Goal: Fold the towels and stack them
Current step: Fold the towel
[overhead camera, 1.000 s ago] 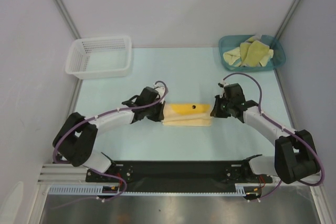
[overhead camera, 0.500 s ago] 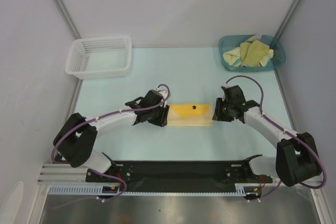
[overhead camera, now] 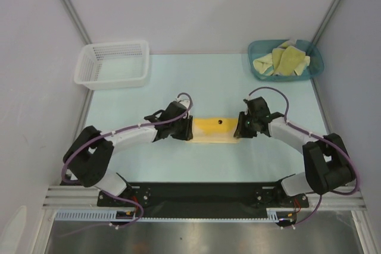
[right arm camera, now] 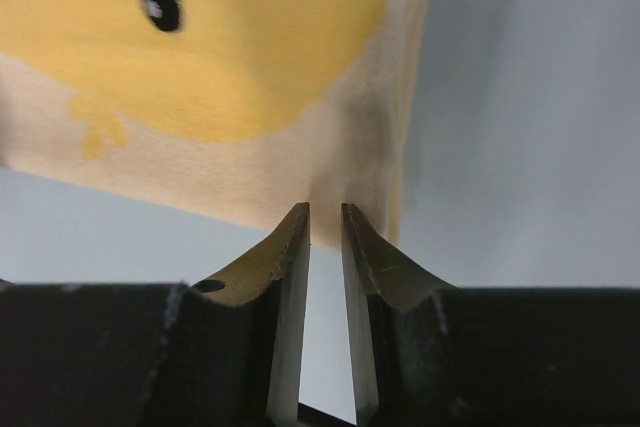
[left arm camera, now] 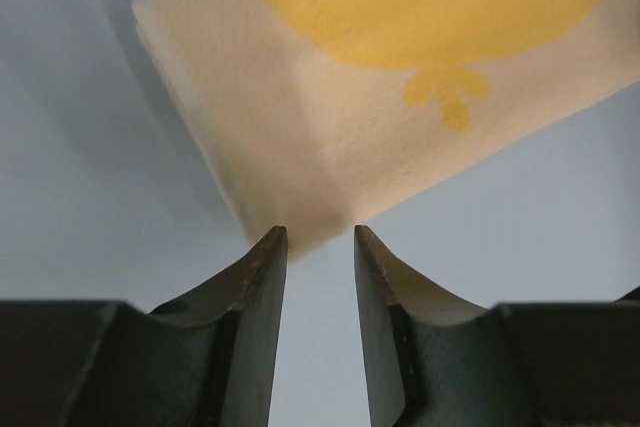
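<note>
A folded pale yellow towel (overhead camera: 215, 129) with a darker yellow patch and a black dot lies flat on the table between my two grippers. My left gripper (overhead camera: 189, 130) stands at its left end, open. In the left wrist view the towel (left arm camera: 350, 97) reaches just to the gripper (left arm camera: 320, 232), with nothing between the fingers (left arm camera: 262, 277). My right gripper (overhead camera: 240, 128) stands at the towel's right end. In the right wrist view the gripper (right arm camera: 325, 207) is open by a narrow gap, its tips at the near edge of the towel (right arm camera: 220, 77). Several more towels (overhead camera: 286, 59) lie crumpled in the bin.
A teal plastic bin (overhead camera: 257, 71) stands at the back right of the table. A white mesh basket (overhead camera: 113, 63) stands at the back left. Grey walls close in the left, right and back sides.
The left gripper has gone from shut to open and both have let go of the towel's ends. The towel has settled flat, about as wide as before. The right jaws have widened a little.
</note>
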Motion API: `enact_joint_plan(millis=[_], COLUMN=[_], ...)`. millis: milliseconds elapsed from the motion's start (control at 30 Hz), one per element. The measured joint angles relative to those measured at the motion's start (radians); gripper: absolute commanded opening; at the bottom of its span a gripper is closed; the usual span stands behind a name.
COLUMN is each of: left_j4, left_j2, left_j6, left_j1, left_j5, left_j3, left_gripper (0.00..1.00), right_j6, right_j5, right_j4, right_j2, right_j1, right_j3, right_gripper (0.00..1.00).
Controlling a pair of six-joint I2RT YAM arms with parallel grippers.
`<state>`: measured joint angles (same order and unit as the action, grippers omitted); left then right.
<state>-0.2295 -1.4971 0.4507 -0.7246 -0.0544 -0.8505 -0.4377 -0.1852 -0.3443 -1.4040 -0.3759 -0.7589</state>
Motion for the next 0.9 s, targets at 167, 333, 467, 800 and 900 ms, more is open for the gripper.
enact_joint_plan(millis=[167, 333, 467, 800, 900], left_j4=[0.010, -0.036, -0.111, -0.045, 0.004], left_j2=[-0.068, -0.052, -0.008, 0.005, -0.002], left_j6=[0.024, 0.023, 0.027, -0.008, -0.008], left_j1=[0.001, -0.002, -0.002, 0.088, 0.141], left_j5=[0.001, 0.006, 0.026, -0.024, -0.069], left_j3=[0.059, 0.042, 0.003, -0.025, 0.015], left_gripper=[0.37, 0.61, 0.70, 0.72, 0.72], right_j6=[-0.002, 0.009, 0.021, 0.031, 0.035], right_j5=[-0.007, 0.002, -0.009, -0.122, -0.136], right_j4=[0.034, 0.010, -0.037, 0.092, 0.131], right_j2=[-0.040, -0.009, 0.030, 0.015, -0.024], right_j1=[0.000, -0.002, -0.002, 0.021, 0.048], right_j3=[0.050, 0.049, 0.014, 0.053, 0.109], right_gripper=[0.25, 0.26, 0.26, 0.26, 0.26])
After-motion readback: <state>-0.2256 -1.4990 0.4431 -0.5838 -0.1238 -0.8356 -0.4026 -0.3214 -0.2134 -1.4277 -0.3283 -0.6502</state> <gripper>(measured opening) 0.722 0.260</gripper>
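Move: The towel is already folded to a strip about 21 cm wide. Its near left corner lies about 2 cm back, 1 cm left of and 4 cm below the left hand; its middle is some 4 cm ahead, 9 cm right. Its near right corner is about 2 cm back from the right hand, level sideways and 3 cm below; the towel's middle is some 3 cm ahead and 9 cm left of that hand. The left hand dips about 4 cm down and slightly back towards the near left corner, then rises some 5 cm while its part-open fingers spread wider, and swings forward and left with a slight final sink, ending open above the towel's left edge. The right hand, fingers staying slightly open, goes down and back, lifts about 4 cm with a small shift left, then comes down and back again by as much, its tips ending on the towel by the near right corner. ##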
